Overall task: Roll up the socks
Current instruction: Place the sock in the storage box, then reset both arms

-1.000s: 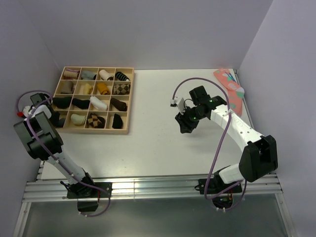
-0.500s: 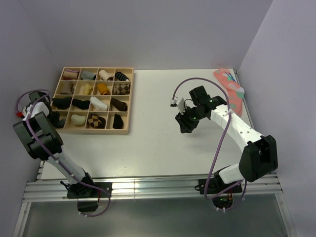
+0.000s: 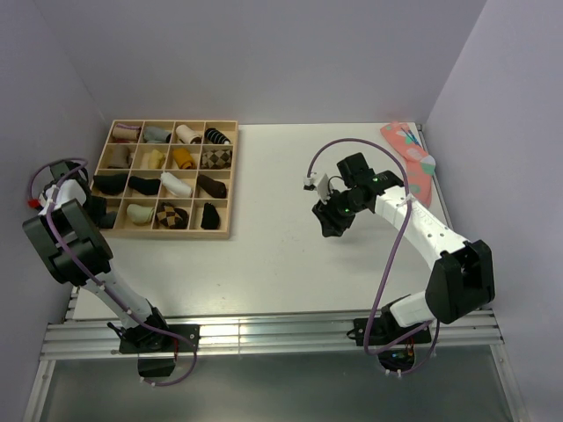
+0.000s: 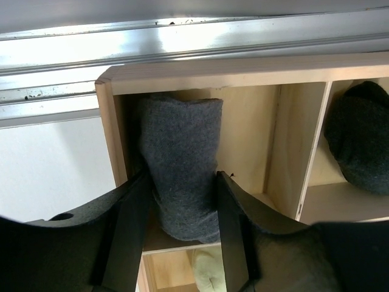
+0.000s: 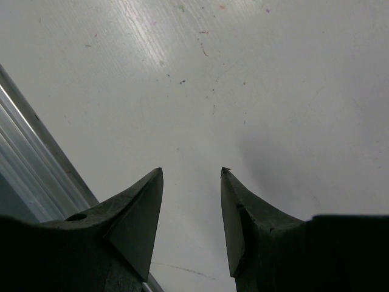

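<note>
The socks (image 4: pixel 179 164) are a charcoal-grey roll lying in the near left corner compartment of the wooden tray (image 4: pixel 243 64). My left gripper (image 4: pixel 182 177) reaches into that compartment, and both fingers (image 4: pixel 130 231) still lie against the roll's sides. In the top view the left gripper (image 3: pixel 98 214) sits at the tray's (image 3: pixel 234 176) left near corner, and the roll itself is partly hidden under it. My right gripper (image 3: pixel 332 227) hovers over bare table right of centre. It stands open (image 5: pixel 191 171) with nothing between the fingers.
The tray's other compartments hold several sock rolls in black, tan, cream and checked patterns. A salmon-pink dotted sock (image 3: pixel 409 154) lies flat at the back right corner. An aluminium rail (image 3: pixel 264 334) runs along the near table edge.
The left gripper's jaws have widened a little around the grey roll, and the left wrist has shifted slightly leftward. The right arm has barely moved.
</note>
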Tool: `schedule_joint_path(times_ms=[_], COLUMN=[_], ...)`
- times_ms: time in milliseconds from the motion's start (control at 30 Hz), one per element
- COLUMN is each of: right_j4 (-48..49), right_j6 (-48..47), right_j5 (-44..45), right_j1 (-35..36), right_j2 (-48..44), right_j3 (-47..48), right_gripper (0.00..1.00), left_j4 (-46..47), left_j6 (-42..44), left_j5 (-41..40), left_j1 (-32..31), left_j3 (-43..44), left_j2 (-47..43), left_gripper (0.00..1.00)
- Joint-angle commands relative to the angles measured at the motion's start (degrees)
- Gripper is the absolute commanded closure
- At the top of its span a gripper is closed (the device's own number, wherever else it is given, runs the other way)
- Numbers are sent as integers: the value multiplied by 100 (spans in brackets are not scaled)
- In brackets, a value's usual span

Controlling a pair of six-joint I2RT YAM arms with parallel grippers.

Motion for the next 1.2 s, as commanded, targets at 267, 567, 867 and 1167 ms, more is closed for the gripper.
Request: schedule_joint_path(times_ms=[267,567,867,1167], right_j4=[36,27,106,598], right_j6=[-69,1,397,897], right_j5=[37,116,222,134], right_j1=[35,26,-166,-993], right_j2=[105,-105,-737,-1300], right_j3=[132,115,334,335], right_gripper=[50,48,44,0], left_j4=[-380,-609,-460,1066], left_j6=[-103,-165,450,1135], left_j5=[-595,-630,-147,125], left_j1=[189,137,-669,-3794], left_j3=[508,526,1018,-185], left_j2=[-561,-1070,-2414,-4374], left_gripper=[44,40,20,0])
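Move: The rolled grey sock already lies in the storage box's near-left compartment, directly under the left hand: its middle is about 1 cm below the half-open fingers, which flank its two sides. The cream sock sits level with it, some 10 cm to the right. The dark green sock lies about 9 cm farther out, straight ahead, and the black sock 9 cm ahead and 11 cm to the right. From the right hand, the grey sock is roughly 68 cm left, 8 cm ahead and 11 cm lower. The left hand comes free of the grey sock, easing up and slightly back out of the corner compartment, then climbs fast to about 29 cm higher and swings some 20 cm right over the box, its fingers opening from half to wide while the wrist tips them up from pointing down and turns clockwise about 30 degrees. Late on, the empty right hand rises about 6 cm off the bare table, drifts right and a little forward, and opens fully too. ##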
